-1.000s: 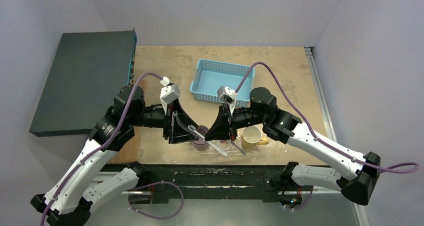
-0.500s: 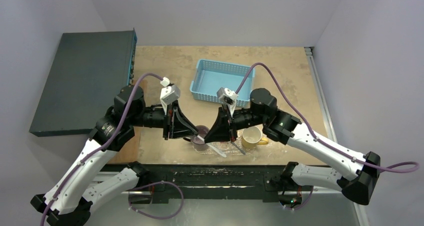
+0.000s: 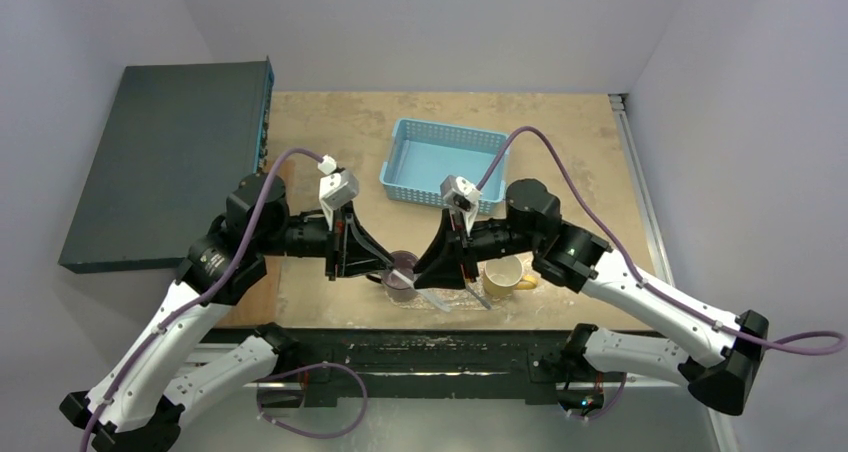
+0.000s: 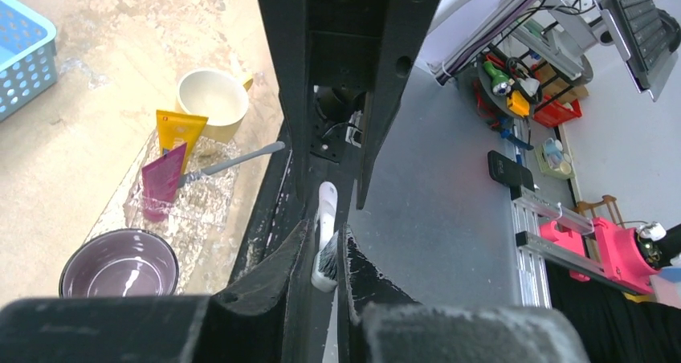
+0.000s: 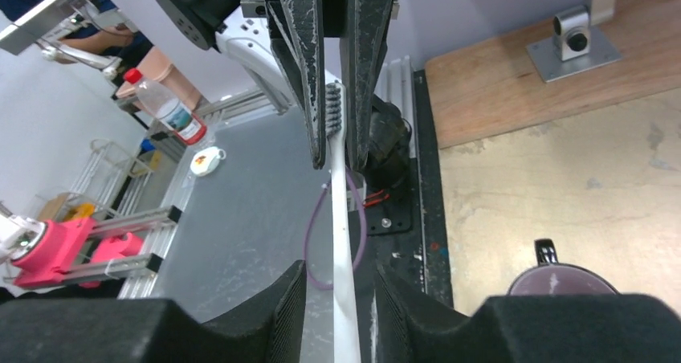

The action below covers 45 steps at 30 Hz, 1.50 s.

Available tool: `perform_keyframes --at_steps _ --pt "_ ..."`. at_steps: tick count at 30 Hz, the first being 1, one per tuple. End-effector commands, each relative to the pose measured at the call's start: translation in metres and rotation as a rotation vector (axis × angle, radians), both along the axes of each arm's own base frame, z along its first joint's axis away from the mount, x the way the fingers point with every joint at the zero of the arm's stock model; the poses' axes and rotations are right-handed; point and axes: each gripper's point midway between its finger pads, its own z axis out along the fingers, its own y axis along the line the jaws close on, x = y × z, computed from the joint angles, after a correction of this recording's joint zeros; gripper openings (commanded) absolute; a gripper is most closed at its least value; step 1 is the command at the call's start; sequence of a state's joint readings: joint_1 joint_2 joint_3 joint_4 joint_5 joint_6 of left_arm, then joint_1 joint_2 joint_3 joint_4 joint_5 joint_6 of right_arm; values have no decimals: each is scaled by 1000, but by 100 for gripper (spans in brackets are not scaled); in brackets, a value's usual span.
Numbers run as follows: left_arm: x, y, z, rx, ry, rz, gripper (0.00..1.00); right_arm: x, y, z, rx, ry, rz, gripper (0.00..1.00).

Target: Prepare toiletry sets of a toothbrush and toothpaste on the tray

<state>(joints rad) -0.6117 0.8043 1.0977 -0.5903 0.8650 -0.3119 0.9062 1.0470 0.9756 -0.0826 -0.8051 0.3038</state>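
Note:
My left gripper point(image 4: 326, 228) is shut on the bristle head of a pale toothbrush point(image 4: 324, 263), held in the air near the table's front edge. Facing it, my right gripper point(image 5: 340, 279) is open; the brush's handle point(image 5: 340, 234) runs between its fingers with a gap on each side. From above, the two grippers point(image 3: 390, 270) point(image 3: 426, 272) meet tip to tip over the purple mug. The clear glittery tray point(image 4: 210, 210) holds a pink tube point(image 4: 163, 178), a yellow tube point(image 4: 178, 128) and a second toothbrush point(image 4: 237, 161).
A purple mug point(image 4: 120, 265) stands at the tray's left end and a yellow mug point(image 4: 213, 98) at its right. Further back are a light-blue basket point(image 3: 440, 162) and, on the left, a dark flat box point(image 3: 170, 162). The table's black front edge point(image 3: 400, 347) lies just below the grippers.
The left gripper has shut on the toothbrush head. The right gripper, shut on the handle before, has opened, and its arm has shifted slightly to the right.

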Motion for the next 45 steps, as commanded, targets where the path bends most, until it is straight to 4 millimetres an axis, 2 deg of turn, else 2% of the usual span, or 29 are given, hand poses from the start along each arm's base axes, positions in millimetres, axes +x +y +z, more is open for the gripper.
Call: perform_keyframes --at_steps 1,4,8,15,20,27,32,39,45 --pt "2 3 4 8 -8 31 0 4 -11 15 5 -69 -67 42" --pt "4 4 2 20 7 52 0 9 -17 19 -7 -90 -121 47" --pt "11 9 -3 50 18 125 0 27 -29 24 -39 -125 -263 51" --pt "20 26 3 58 -1 324 0 71 -59 31 -97 -164 -588 52" --pt "26 32 2 72 -11 422 0 100 -79 23 -160 -161 -789 52" --pt "29 18 -4 63 22 470 0 136 -105 -5 -275 -144 -1051 52" --pt "33 4 -14 109 -3 508 0 153 -124 -25 -332 -115 -1216 54" --pt "31 -18 -23 205 -91 551 0 162 -129 -45 -403 -103 -1283 56" --pt "28 -34 -33 262 -142 580 0 165 -131 -53 -410 -102 -1309 56"
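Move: The left gripper holds the white toothbrush by its head; the pink toothpaste in its clear cup on the tray lies some 7 cm ahead of this gripper, 11 cm right and 14 cm below, with the yellow one 5 cm farther right. The purple mug stands 6 cm ahead, about 1 cm right, 17 cm down. From the right gripper, the pink toothpaste is 7 cm ahead, 6 cm right and 12 cm below, the blue basket some 30 cm ahead and 7 cm right. Swing the right gripper clear of the brush, forward and right about 20 cm towards the basket, sinking late, opening wider and turning clockwise to face forward. Keep the brush head pinched in the left gripper: dip slightly, ease left while turning counter-clockwise, then sweep right and down towards the pink toothpaste, tipping the fingers down. ##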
